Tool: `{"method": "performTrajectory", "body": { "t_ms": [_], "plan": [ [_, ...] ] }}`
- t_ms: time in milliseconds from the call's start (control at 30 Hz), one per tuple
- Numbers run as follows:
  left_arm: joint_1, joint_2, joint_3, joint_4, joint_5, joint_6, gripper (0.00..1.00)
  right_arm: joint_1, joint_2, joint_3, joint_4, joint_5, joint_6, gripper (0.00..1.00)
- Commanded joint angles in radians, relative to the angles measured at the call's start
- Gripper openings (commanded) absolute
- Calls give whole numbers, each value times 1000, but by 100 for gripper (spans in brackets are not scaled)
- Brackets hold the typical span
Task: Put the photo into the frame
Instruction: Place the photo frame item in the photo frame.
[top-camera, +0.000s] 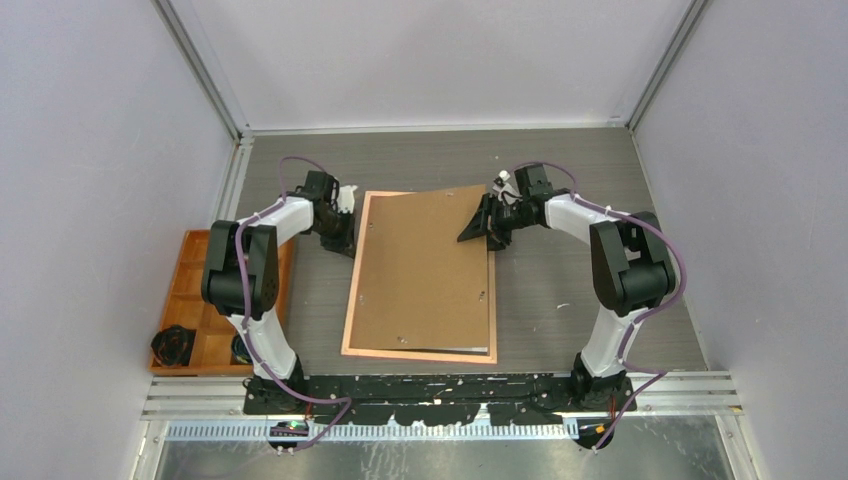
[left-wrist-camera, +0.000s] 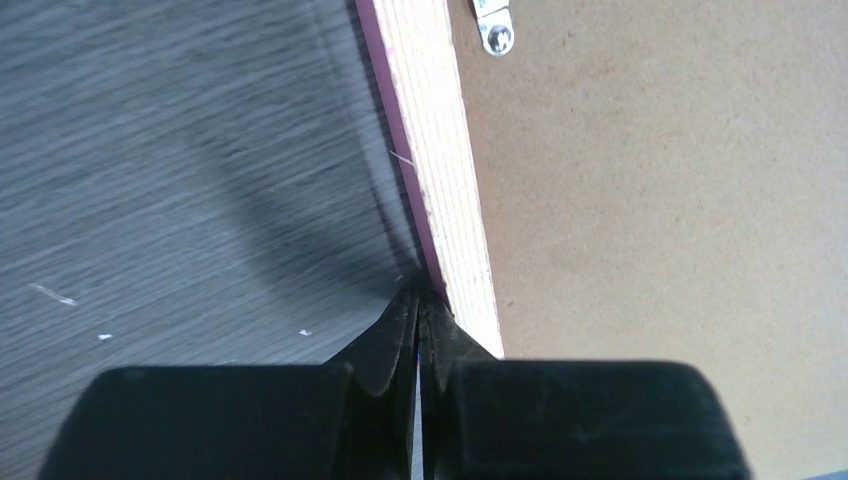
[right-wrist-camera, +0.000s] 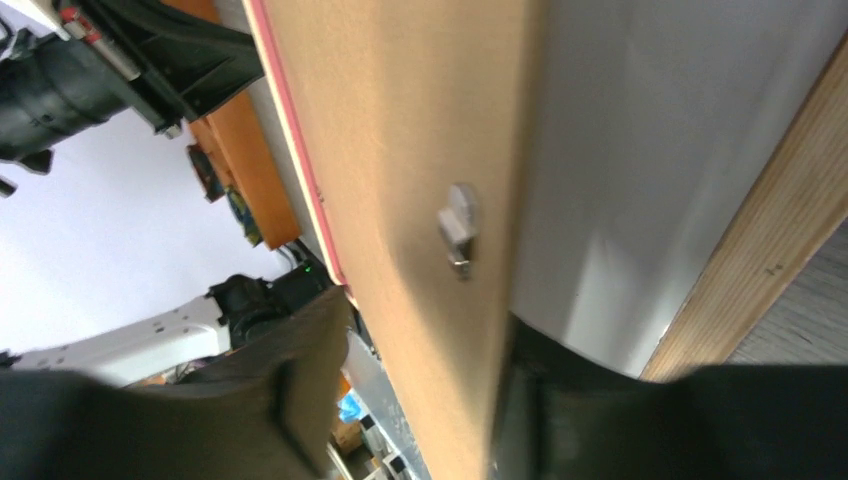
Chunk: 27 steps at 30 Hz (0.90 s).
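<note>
The frame (top-camera: 352, 290) lies face down on the table, its pink border showing around a brown backing board (top-camera: 425, 270). In the left wrist view, my left gripper (left-wrist-camera: 420, 295) is shut, its tips touching the frame's (left-wrist-camera: 450, 200) pink outer edge near the far left corner. The right gripper (top-camera: 480, 225) is at the far right corner, where the board sits tilted up. Seen from the right wrist, its (right-wrist-camera: 425, 330) jaws stand open with the board's (right-wrist-camera: 400, 150) edge between them. Beneath the board shows a white surface, apparently the photo's (right-wrist-camera: 640, 150) back. The printed side is hidden.
An orange compartment tray (top-camera: 195, 290) sits at the left table edge with dark items (top-camera: 175, 345) in its near cells. Metal turn clips (right-wrist-camera: 458, 225) are fixed on the backing board. Walls close in on both sides and at the back.
</note>
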Motion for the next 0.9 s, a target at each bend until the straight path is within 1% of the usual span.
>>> {"method": "performTrajectory", "body": {
  "t_ms": [0, 67, 233, 400, 433, 633, 667, 767, 833, 867],
  "plan": [
    [-20, -34, -3, -51, 75, 20, 3, 31, -10, 77, -112, 127, -69, 98],
    [-13, -39, 0, -59, 73, 20, 3, 39, -18, 93, -152, 180, -81, 100],
    [3, -46, 25, -82, 85, 20, 4, 54, -36, 161, -271, 304, -101, 100],
    [4, -72, 16, -73, 86, 20, 4, 81, -46, 225, -373, 419, -116, 100],
    [3, -75, 15, -75, 84, 43, 4, 86, -46, 236, -389, 443, -117, 100],
    [7, -84, 34, -104, 67, 64, 7, 92, -82, 282, -453, 582, -104, 100],
    [9, -84, 42, -113, 66, 67, 9, 93, -95, 290, -462, 600, -100, 100],
    [22, -87, 63, -141, 79, 80, 21, 106, -157, 325, -458, 701, -80, 100],
    [33, -86, 79, -170, 96, 91, 28, 119, -248, 307, -373, 737, -57, 100],
    [39, -86, 84, -181, 109, 95, 30, 121, -302, 265, -282, 758, -14, 100]
  ]
}}
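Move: The photo frame's middle lies about 12 cm to the left of my right hand, some 4 cm back and 7 cm below. The backing board's middle is about 12 cm left and 3 cm back, with its right edge still up between my parted fingers. A metal tab sits roughly 9 cm straight back. From my left hand, the frame's middle is about 16 cm right, 5 cm back and 1 cm below; the nearest stretch of left rail is 1 cm right, level with it. I spread my right fingers the rest of the way to free the board's raised edge, dip a little while drawing about 5 cm right over the frame's right rail, and swing the fingers some 30 degrees from slanting left to pointing down, then rise about 3 cm. My left hand slides back 1.5 cm beside the left rail, then lifts 2 cm and starts to open. ##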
